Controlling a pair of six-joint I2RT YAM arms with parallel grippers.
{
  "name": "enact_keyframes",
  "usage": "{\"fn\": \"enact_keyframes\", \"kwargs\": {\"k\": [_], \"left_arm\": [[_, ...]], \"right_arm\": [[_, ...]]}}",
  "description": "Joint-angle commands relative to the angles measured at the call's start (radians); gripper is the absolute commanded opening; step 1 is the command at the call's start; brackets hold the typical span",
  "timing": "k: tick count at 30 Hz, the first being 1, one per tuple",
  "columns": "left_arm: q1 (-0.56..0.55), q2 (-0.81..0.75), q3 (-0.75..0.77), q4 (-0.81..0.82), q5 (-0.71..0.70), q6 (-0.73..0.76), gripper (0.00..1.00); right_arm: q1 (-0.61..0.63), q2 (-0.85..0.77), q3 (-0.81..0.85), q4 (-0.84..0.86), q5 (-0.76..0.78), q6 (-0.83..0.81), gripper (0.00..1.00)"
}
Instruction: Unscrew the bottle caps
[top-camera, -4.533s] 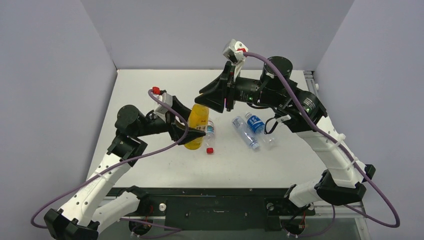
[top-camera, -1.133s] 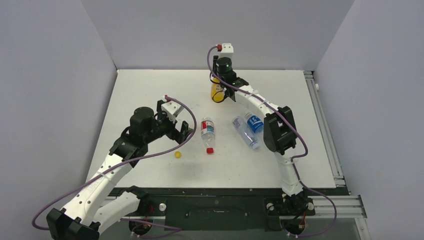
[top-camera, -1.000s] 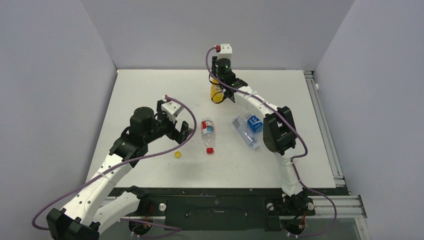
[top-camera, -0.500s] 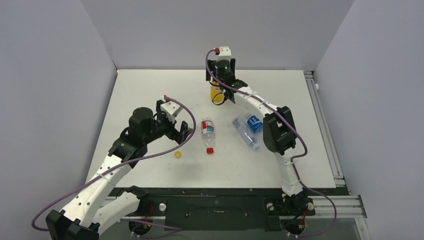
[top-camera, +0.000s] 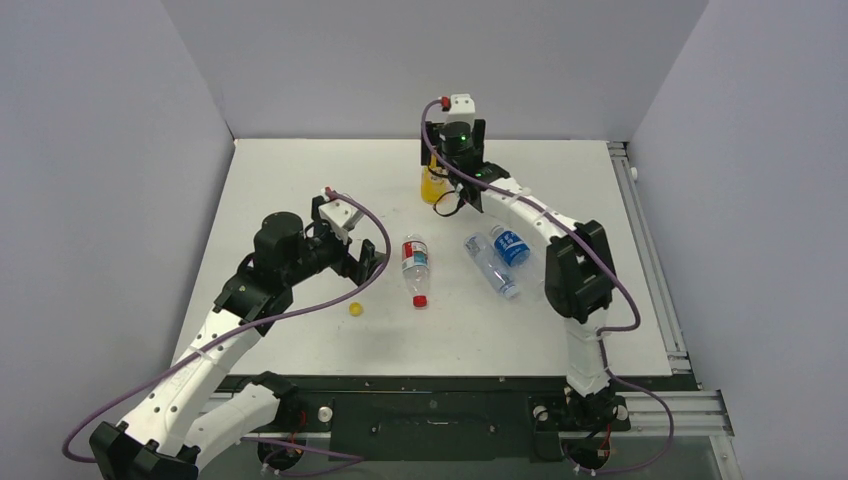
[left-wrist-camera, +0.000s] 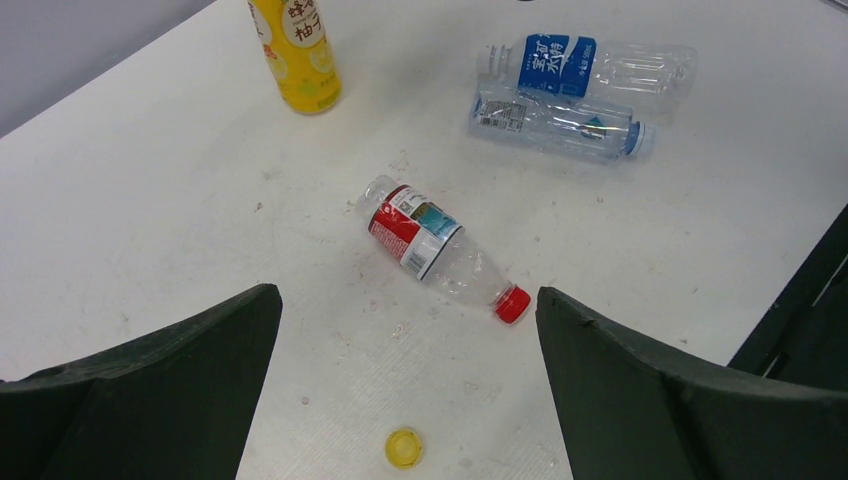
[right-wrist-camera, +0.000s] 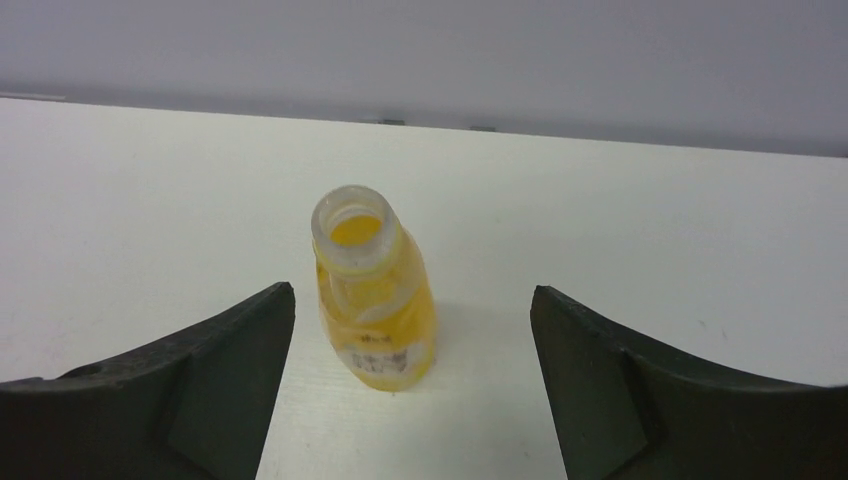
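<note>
The yellow-orange juice bottle (top-camera: 433, 186) (right-wrist-camera: 373, 305) (left-wrist-camera: 296, 52) stands upright at the back of the table with its mouth uncapped. My right gripper (top-camera: 447, 160) (right-wrist-camera: 412, 298) is open, its jaws wide on either side of that bottle and touching nothing. The yellow cap (top-camera: 355, 309) (left-wrist-camera: 404, 448) lies loose on the table. My left gripper (top-camera: 368, 262) (left-wrist-camera: 407, 293) hangs open and empty above it. The red-labelled bottle (top-camera: 414, 262) (left-wrist-camera: 420, 238) lies on its side with its red cap (top-camera: 420, 301) (left-wrist-camera: 513, 303) on.
The blue-labelled bottle (top-camera: 512, 247) (left-wrist-camera: 570, 68) and the plain clear bottle (top-camera: 492, 266) (left-wrist-camera: 550, 115) lie side by side right of centre. Grey walls close the table at the back and sides. The right arm's elbow (top-camera: 572, 268) stands just right of those bottles.
My right gripper has opened and let go of the juice bottle, which stays standing. The right elbow has swung a little to the right. The left arm has hardly moved.
</note>
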Motion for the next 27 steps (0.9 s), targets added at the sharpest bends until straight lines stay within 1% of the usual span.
{"fn": "enact_keyframes", "kwargs": {"k": [1,3,6,7,10,11,12,14,19,27], "left_arm": [[0.005,-0.005,0.059,0.019,0.013,-0.01,0.97],[0.006,-0.003,0.065,0.02,0.011,-0.017,0.97],[0.009,0.0,0.078,0.012,0.009,-0.027,0.97],[0.01,0.003,0.089,0.007,0.002,-0.036,0.97],[0.014,0.01,0.114,-0.014,-0.005,-0.047,0.97],[0.014,0.01,0.117,-0.017,-0.001,-0.048,0.97],[0.014,0.009,0.121,-0.021,0.002,-0.045,0.97],[0.014,0.004,0.123,-0.024,0.014,-0.043,0.97],[0.013,-0.009,0.117,-0.027,0.038,-0.038,0.97],[0.013,-0.03,0.11,-0.033,0.07,-0.045,0.97]], "right_arm": [[0.023,-0.25,-0.138,0.051,0.068,0.034,0.83],[0.05,-0.335,-0.25,0.062,0.084,0.059,0.83],[0.127,-0.439,-0.43,0.06,0.113,0.073,0.83],[0.164,-0.481,-0.464,0.052,0.113,0.091,0.84],[0.219,-0.532,-0.611,0.038,0.069,0.164,0.84],[0.243,-0.54,-0.636,0.037,0.027,0.207,0.84],[0.257,-0.541,-0.685,0.04,0.011,0.222,0.84],[0.301,-0.53,-0.734,0.058,-0.012,0.248,0.84],[0.371,-0.426,-0.696,-0.001,-0.042,0.252,0.85],[0.383,-0.301,-0.652,-0.051,-0.011,0.261,0.83]]}}
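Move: From the right hand, the red-capped bottle lies about 22 cm back, 7 cm left and 19 cm below. The open yellow bottle stands roughly 4 cm ahead and 3 cm left of the hand, its middle 11 cm below; the clear bottle lies about 21 cm back and 12 cm right, the yellow cap some 34 cm back and 21 cm left. From the left hand, the red-capped bottle is about 8 cm ahead, 10 cm right, 25 cm below. Right hand arcs back 26 cm, then down 14, tipping down, towards the red-capped bottle; left hand rises slightly. ##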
